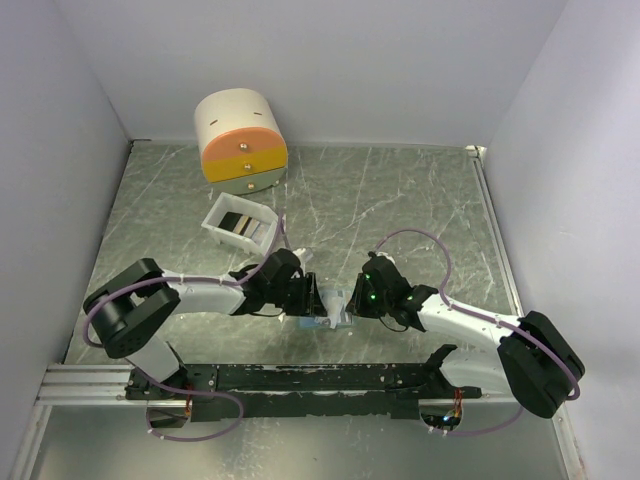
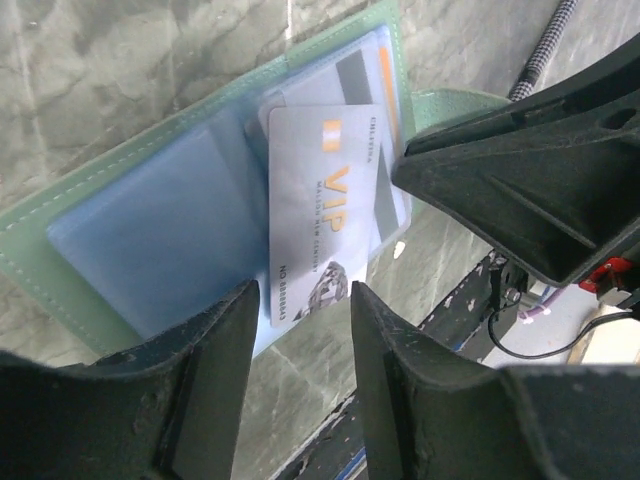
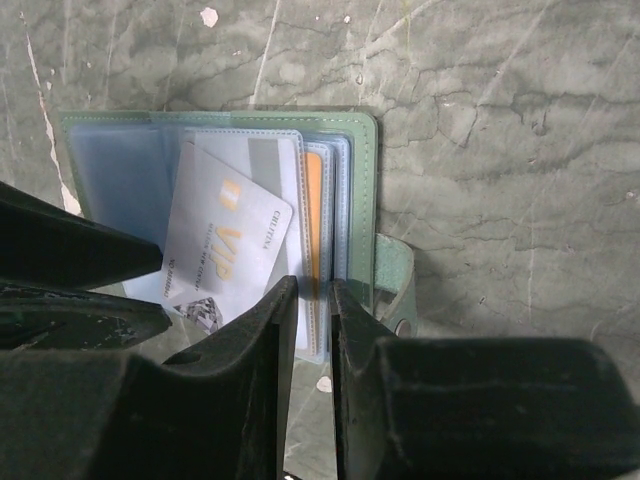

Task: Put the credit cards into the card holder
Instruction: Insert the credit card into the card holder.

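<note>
The card holder lies open on the table between my two grippers, green outside with pale blue clear sleeves. A silver "VIP" credit card sits askew, on top of the sleeves, its lower end sticking out. An orange credit card is tucked in a sleeve beside it. My left gripper is open, its tips either side of the silver card's free end without touching it. My right gripper is slightly open at the near edge of the holder's sleeves. The clasp strap lies just right of it.
A white open-topped box with dark cards inside stands behind the left arm. A cream cylinder with orange and yellow drawers sits at the back left. A black rail runs along the near edge.
</note>
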### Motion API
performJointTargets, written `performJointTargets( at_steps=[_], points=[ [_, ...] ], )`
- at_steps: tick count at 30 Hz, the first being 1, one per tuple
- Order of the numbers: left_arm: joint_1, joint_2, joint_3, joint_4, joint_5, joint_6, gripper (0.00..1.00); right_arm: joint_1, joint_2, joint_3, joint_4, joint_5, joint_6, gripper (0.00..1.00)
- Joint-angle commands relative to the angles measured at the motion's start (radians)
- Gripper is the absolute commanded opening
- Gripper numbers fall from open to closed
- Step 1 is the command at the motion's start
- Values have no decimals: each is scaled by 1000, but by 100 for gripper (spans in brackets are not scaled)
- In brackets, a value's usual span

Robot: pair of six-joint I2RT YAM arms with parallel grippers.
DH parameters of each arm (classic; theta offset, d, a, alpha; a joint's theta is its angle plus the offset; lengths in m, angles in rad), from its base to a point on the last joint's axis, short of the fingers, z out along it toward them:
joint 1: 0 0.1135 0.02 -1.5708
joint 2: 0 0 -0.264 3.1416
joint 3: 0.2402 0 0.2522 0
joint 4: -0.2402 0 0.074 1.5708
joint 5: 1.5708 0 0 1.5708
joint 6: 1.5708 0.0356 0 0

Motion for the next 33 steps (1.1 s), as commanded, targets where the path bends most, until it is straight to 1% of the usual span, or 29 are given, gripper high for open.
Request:
performJointTargets(
  at_steps=[1,7,10,16,17,22,28,33],
  points=[
    [-6,46,-11,72,89,-65,51,-1,-8,-13,19,-28,9,19],
    [-5,49,-10,99,110,-107,44,0,-34,-3,6,-20,7,17],
    [-2,41,-16,106,112,-122,37,0,-19,-11,21,-32,13,16],
    [6,44,-27,102,98,-134,8,1,-18,-38,51,-49,28,16],
    [7,44,-28,93,89,-135,7,1,-17,-39,49,-47,28,16],
    [18,-9,-46,9,-7,-141,7,1,-25,-41,49,-44,34,16],
    [27,-39,-81,31,-42,-181,7,2,-39,-57,55,-56,55,16],
    [29,-36,-79,36,-43,-184,7,2,-43,-114,123,-104,103,16]
  ],
)
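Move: Just beyond the left fingertips lies the VIP card, its middle some 3 cm to the right, 2 cm ahead and about 1 cm below. The card sleeve lies under it, about 4 cm to the right and 3 cm ahead of that hand, and the empty blue panel about 2 cm to the left and 3 cm ahead. From the right hand, the card is about 4 cm left and 2 cm ahead, and the snap strap about 3 cm right, level with it. Closing on the VIP card's nearer left edge, the left hand draws back and a little right by about 1.5 cm, tipping slightly, and pinches the edge. It then carries the edge about 2 cm left and 1 cm forward while turning counter-clockwise some 8 degrees. The right fingers stay nearly shut on the sleeve edge, easing back about 1 cm with a slight roll. ##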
